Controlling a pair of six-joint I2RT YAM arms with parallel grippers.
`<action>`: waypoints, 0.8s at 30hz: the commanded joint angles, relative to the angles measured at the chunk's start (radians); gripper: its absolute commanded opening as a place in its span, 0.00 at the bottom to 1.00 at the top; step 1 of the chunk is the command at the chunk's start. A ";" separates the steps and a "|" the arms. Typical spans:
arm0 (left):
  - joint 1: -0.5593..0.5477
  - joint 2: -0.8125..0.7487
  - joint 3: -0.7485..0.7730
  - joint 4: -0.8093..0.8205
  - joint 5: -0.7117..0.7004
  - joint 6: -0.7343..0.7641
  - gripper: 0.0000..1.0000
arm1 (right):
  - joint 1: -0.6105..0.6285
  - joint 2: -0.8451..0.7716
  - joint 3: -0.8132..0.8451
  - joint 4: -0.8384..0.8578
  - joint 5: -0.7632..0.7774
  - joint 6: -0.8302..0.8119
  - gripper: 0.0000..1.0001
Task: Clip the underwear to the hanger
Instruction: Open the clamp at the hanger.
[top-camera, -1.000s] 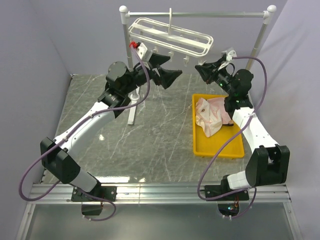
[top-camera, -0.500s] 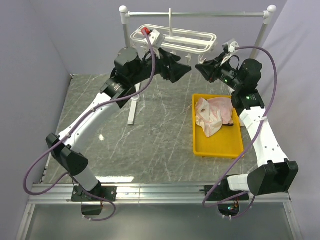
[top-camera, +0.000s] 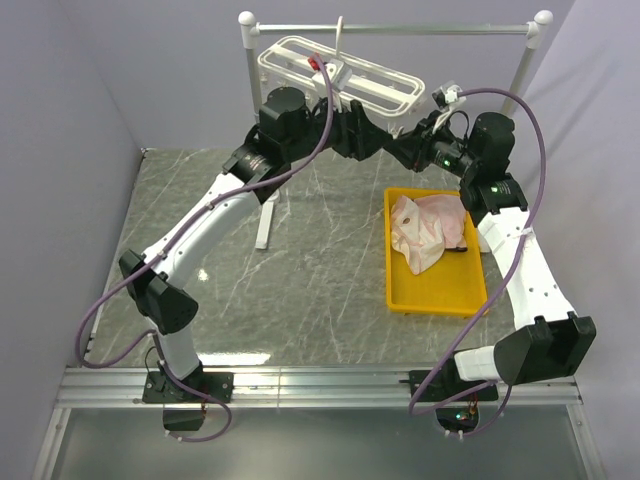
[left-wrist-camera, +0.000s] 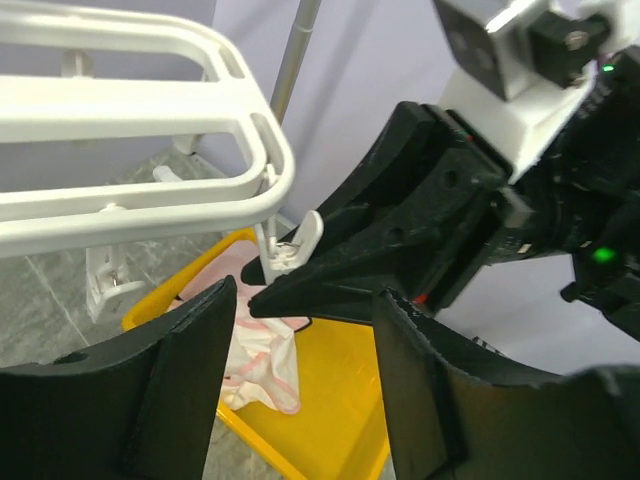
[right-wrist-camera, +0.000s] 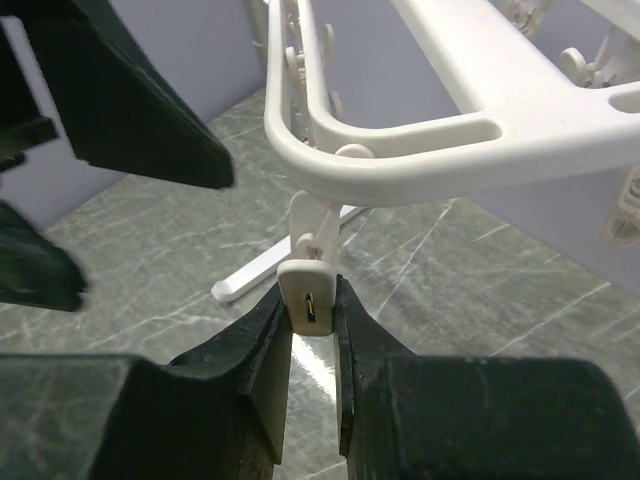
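Note:
The white hanger (top-camera: 340, 78) hangs by its hook from the grey rail. My right gripper (top-camera: 400, 150) is shut on one of its dangling clips (right-wrist-camera: 311, 290), at the frame's right end, with a finger pressing each side of the clip. My left gripper (top-camera: 378, 140) is open and holds nothing. It hovers just left of the right gripper's tips, and in the left wrist view that clip (left-wrist-camera: 290, 245) shows just beyond its fingers. The underwear (top-camera: 425, 230), pale pink, lies bunched in the yellow tray (top-camera: 436, 305) below; it also shows in the left wrist view (left-wrist-camera: 255, 345).
The tall grey rail stand (top-camera: 400, 28) with white ball ends spans the back. One white foot (top-camera: 265, 225) rests on the marble table left of the tray. Purple walls close in on both sides.
My left arm has swung right to the hanger's right end, its jaws narrowing. My right gripper has stayed shut on the clip. The hanger has swung a little.

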 joint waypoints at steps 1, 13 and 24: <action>-0.008 0.011 0.053 0.039 -0.020 -0.029 0.62 | 0.008 -0.013 0.043 0.001 -0.035 0.000 0.00; -0.010 0.097 0.119 0.084 -0.046 -0.084 0.43 | 0.015 -0.022 0.049 -0.018 -0.023 -0.041 0.00; -0.008 0.117 0.118 0.084 -0.065 -0.112 0.29 | 0.015 -0.029 0.060 -0.020 -0.027 -0.046 0.00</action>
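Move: The hanger's end clamp lies about 3 cm ahead of the left hand, 3 cm to its right and 1 cm below; the next clamp along is some 6 cm to the left of the end clamp and 2 cm farther out. The hanger's corner sits roughly 4 cm straight above the end clamp. The right fingers already pinch this clamp's lower end, its middle about 1 cm ahead, left and above. The left hand reaches 4 cm forward-right, sinking slightly, closing around the end clamp the right hand still pinches. ##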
